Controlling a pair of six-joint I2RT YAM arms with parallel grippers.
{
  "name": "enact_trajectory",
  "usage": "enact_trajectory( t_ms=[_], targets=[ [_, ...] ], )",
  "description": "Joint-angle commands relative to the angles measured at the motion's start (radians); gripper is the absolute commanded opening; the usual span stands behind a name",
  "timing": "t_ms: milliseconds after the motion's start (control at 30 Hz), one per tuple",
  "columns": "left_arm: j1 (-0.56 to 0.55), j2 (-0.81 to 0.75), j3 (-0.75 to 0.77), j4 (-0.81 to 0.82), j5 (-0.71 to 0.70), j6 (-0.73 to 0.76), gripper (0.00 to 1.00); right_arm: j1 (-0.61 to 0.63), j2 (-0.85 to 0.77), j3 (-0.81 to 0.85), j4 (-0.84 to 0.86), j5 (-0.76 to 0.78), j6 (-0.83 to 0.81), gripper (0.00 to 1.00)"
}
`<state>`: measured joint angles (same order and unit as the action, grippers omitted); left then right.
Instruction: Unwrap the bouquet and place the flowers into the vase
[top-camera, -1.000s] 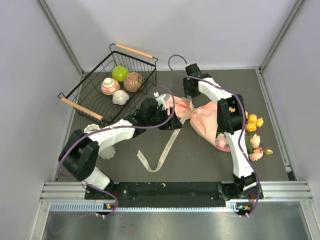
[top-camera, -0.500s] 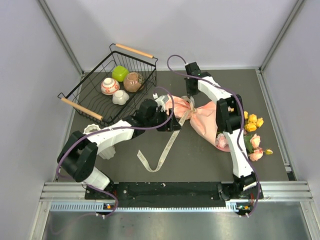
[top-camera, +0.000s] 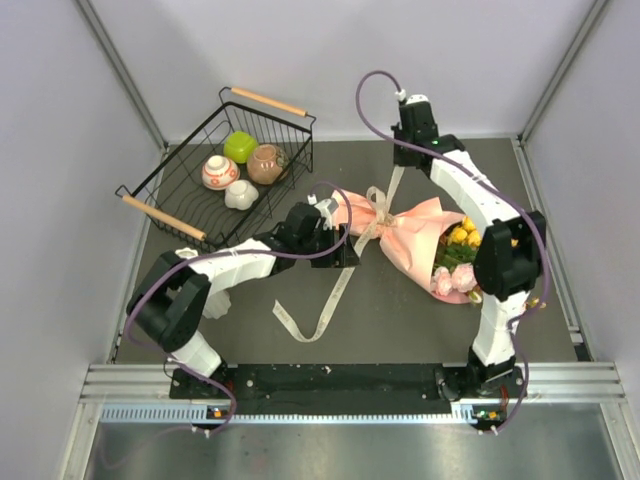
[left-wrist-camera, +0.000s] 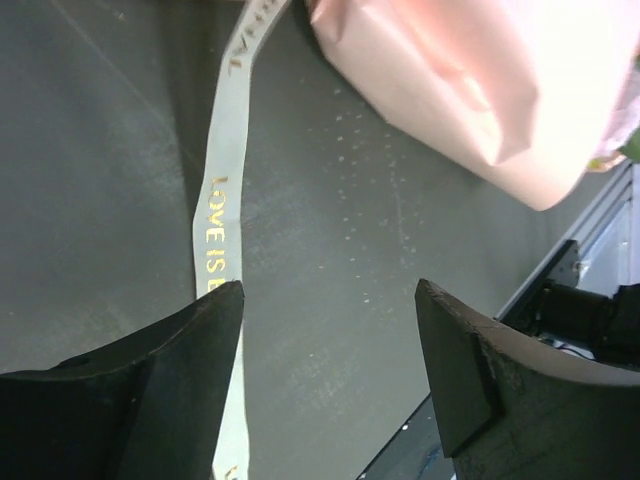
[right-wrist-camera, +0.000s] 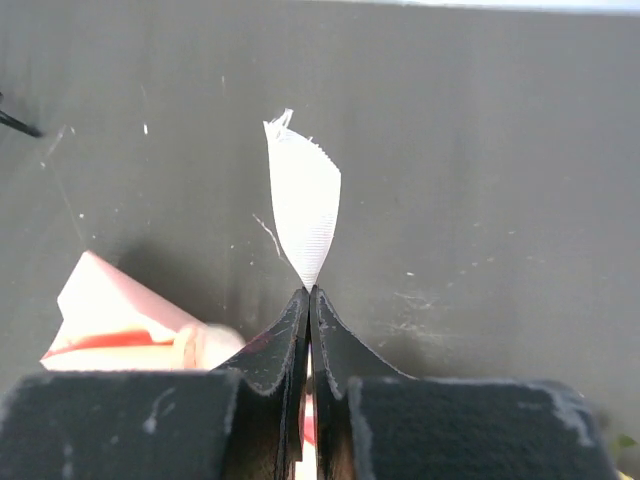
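The bouquet (top-camera: 412, 232) lies mid-table, a pink paper cone with its cream ribbon (top-camera: 325, 305) trailing toward the front. Yellow and pink flowers (top-camera: 460, 236) show at its right mouth. At the back, my right gripper (top-camera: 400, 166) is shut on the ribbon's other end, which sticks out past the fingertips (right-wrist-camera: 305, 215). Left of the cone, low over the mat, my left gripper (top-camera: 343, 252) is open and holds nothing. Its view shows the lettered ribbon (left-wrist-camera: 222, 200) beside one finger and the pink paper (left-wrist-camera: 470, 80). A white vase (top-camera: 215, 300) is mostly hidden under my left arm.
A black wire basket (top-camera: 160, 215) with wooden handles stands at the back left. It holds a green object (top-camera: 240, 146), a brown pot (top-camera: 266, 164), a white-and-red pot (top-camera: 219, 172) and a small white piece (top-camera: 241, 195). Walls close in the mat on three sides.
The right gripper shut on the ribbon end near the bow and pulled it up and toward the back. The right arm swung right, uncovering the yellow flowers. The left gripper opened slightly.
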<state>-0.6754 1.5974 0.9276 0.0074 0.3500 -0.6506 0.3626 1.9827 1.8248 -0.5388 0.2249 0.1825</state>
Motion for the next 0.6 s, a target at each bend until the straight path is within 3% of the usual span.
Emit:
enact_trajectory(
  t_ms=[0, 300, 567],
  targets=[
    [-0.003, 0.050, -0.006, -0.003, -0.037, 0.013, 0.72, -0.002, -0.154, -0.059, 0.063, 0.062, -0.012, 0.00],
    [-0.003, 0.087, -0.121, 0.078, -0.022, -0.073, 0.42, -0.004, -0.337, -0.044, 0.069, 0.086, -0.031, 0.00],
    [-0.003, 0.047, -0.225, 0.126, -0.039, -0.084, 0.38, -0.054, -0.369, 0.083, 0.068, 0.119, -0.057, 0.00]
  ],
)
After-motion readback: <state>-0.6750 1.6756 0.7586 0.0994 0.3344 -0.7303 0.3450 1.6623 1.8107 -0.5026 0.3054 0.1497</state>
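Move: The ribbon stretch my open left hand goes for lies some 9 cm below it, about 3 cm back and 1 cm left. The ribbon's loose end lies roughly 7 cm back and 16 cm left, the knot 11 cm ahead and 8 cm right. My right hand already pinches the other ribbon tail; from it the knot is about 5 cm back, 2 cm left and 14 cm below, the yellow roses 9 cm back and 18 cm right, equally low. I keep the ribbon tail shut in my right hand and haul it up about 16 cm, easing some 4 cm back and 4 cm right, away from the knot, as its fingers tip upward by some 20 degrees. Meanwhile my left hand sinks to the other stretch of ribbon, drawing a little back and left, and closes about halfway around it without shutting. ##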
